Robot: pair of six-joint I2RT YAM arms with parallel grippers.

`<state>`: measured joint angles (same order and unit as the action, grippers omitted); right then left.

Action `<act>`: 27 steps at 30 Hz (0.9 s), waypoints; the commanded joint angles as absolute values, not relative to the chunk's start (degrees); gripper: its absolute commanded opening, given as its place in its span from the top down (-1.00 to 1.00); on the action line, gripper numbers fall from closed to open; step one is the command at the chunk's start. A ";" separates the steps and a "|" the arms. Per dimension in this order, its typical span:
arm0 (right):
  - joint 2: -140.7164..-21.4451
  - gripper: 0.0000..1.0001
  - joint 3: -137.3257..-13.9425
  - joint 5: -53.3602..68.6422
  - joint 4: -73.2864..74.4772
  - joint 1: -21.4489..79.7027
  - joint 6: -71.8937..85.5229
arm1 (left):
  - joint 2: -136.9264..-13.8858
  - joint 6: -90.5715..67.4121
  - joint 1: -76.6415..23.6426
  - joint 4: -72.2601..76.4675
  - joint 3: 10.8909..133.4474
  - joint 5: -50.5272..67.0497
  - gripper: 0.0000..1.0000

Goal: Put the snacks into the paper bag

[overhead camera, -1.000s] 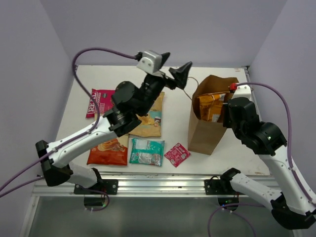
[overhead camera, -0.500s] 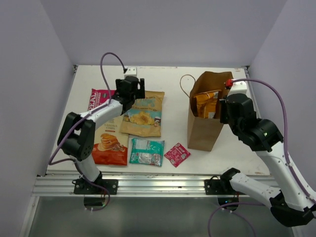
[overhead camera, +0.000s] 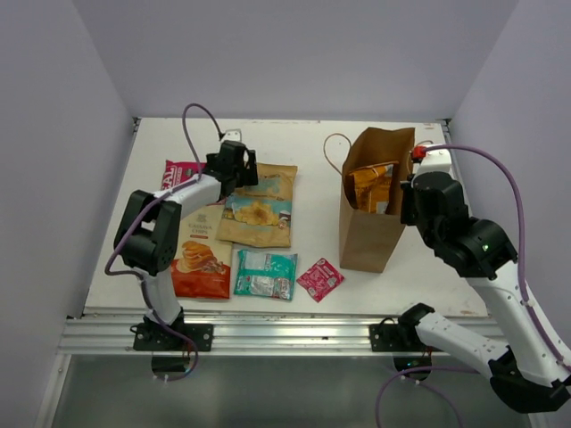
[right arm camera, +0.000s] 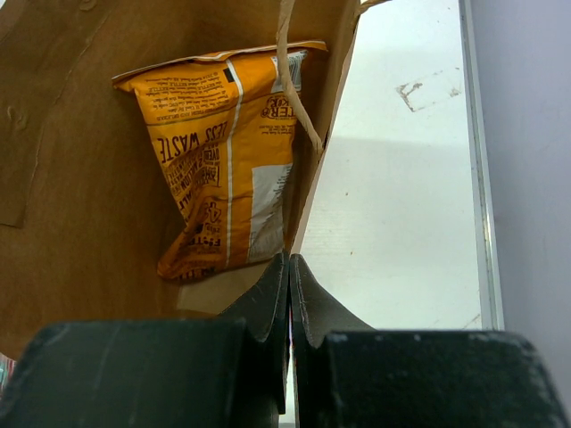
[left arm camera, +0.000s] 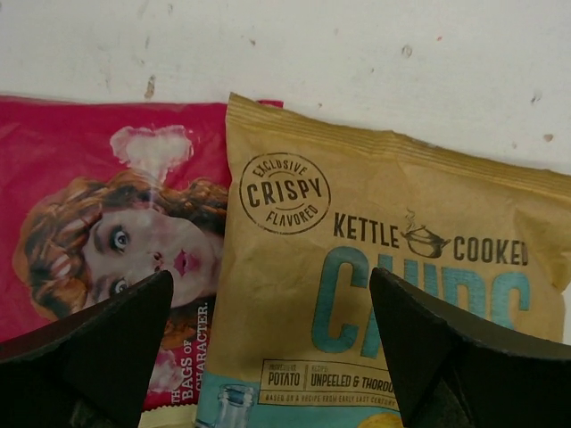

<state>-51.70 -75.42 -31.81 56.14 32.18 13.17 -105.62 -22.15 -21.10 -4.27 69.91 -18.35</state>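
The paper bag (overhead camera: 368, 236) stands upright at the right with an orange snack packet (overhead camera: 373, 187) leaning inside it. My right gripper (overhead camera: 407, 193) is shut on the bag's right rim; in the right wrist view the bag wall (right arm camera: 80, 178) and the orange packet (right arm camera: 223, 152) fill the left and middle of the frame above the shut gripper (right arm camera: 289, 260). My left gripper (overhead camera: 234, 168) hovers open and empty (left arm camera: 269, 276) over the top of the tan packet (left arm camera: 375, 250) where it overlaps the pink-red packet (left arm camera: 98, 205). A red-orange packet (overhead camera: 201, 263), a teal-green packet (overhead camera: 265, 274) and a small pink-red sachet (overhead camera: 320, 279) lie flat near the front.
The white table (overhead camera: 312, 152) is boxed in by lilac walls at the back and both sides. An aluminium rail (overhead camera: 285, 334) runs along the front edge. The bag's loop handle (overhead camera: 332, 152) hangs out toward the left.
My left arm has swung from high beside the bag, down and left to the tan and pink-red packets, its jaws widening slightly. The right arm and the bag stayed put.
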 commanded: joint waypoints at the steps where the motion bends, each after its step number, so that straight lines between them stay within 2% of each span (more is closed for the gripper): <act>1: -50.89 1.00 -75.94 -31.90 55.19 32.17 12.39 | -108.37 -23.64 -19.87 -6.15 70.75 -15.13 -0.91; 4: -50.63 1.00 -75.85 -31.82 55.20 32.08 12.57 | -109.25 -23.82 -19.16 -3.96 69.35 -12.75 -0.87; 7: -50.54 1.00 -75.85 -31.64 55.46 32.17 12.83 | -111.00 -23.82 -18.55 -3.78 69.96 -10.91 -0.70; 9: -50.36 1.00 -75.94 -31.55 55.63 32.17 12.92 | -112.14 -23.64 -18.37 -3.87 70.49 -10.46 -0.42; 10: -50.27 1.00 -75.85 -31.64 55.63 32.08 12.92 | -112.32 -23.56 -18.28 -3.69 70.40 -9.94 0.18; 12: -50.10 1.00 -75.85 -31.64 55.63 32.17 13.01 | -111.98 -23.73 -18.19 -3.25 69.96 -9.84 0.94; 13: -50.10 1.00 -75.85 -31.64 55.72 32.08 13.09 | -111.62 -24.08 -18.19 -3.08 69.79 -9.84 1.00; 18: -50.71 1.00 -75.94 -31.29 55.72 32.17 13.10 | -106.18 -24.87 -18.19 -2.55 69.08 -9.32 1.00; 23: -50.80 1.00 -76.02 -31.38 55.72 32.17 13.10 | -92.04 -25.93 -18.28 3.33 68.90 -5.19 1.00; 27: -50.54 1.00 -75.94 -31.38 55.99 32.17 13.18 | -86.40 -26.45 -19.24 4.22 78.29 -0.28 1.00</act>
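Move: The brown chips bag lies under the open left gripper, its middle about 7 cm back, 7 cm right and 6 cm below, so the fingers are over its upper left part. The pink snack bag lies about 15 cm left and 2 cm back, the red-and-tan crisps bag 12 cm left and 19 cm back, the teal pack 10 cm right and 25 cm back. From the right gripper the chips bag is some 16 cm ahead, 34 cm left and 29 cm below. Sink the open left gripper about 5 cm onto the brown chips bag and close the fingers fully, pinching the packet near its upper left edge. Keep the pinch and lift, slowly at first and then fast, some 15 cm up, drifting slightly right, letting the fingers tip up about 15 degrees and the hand's left side drop a little. ##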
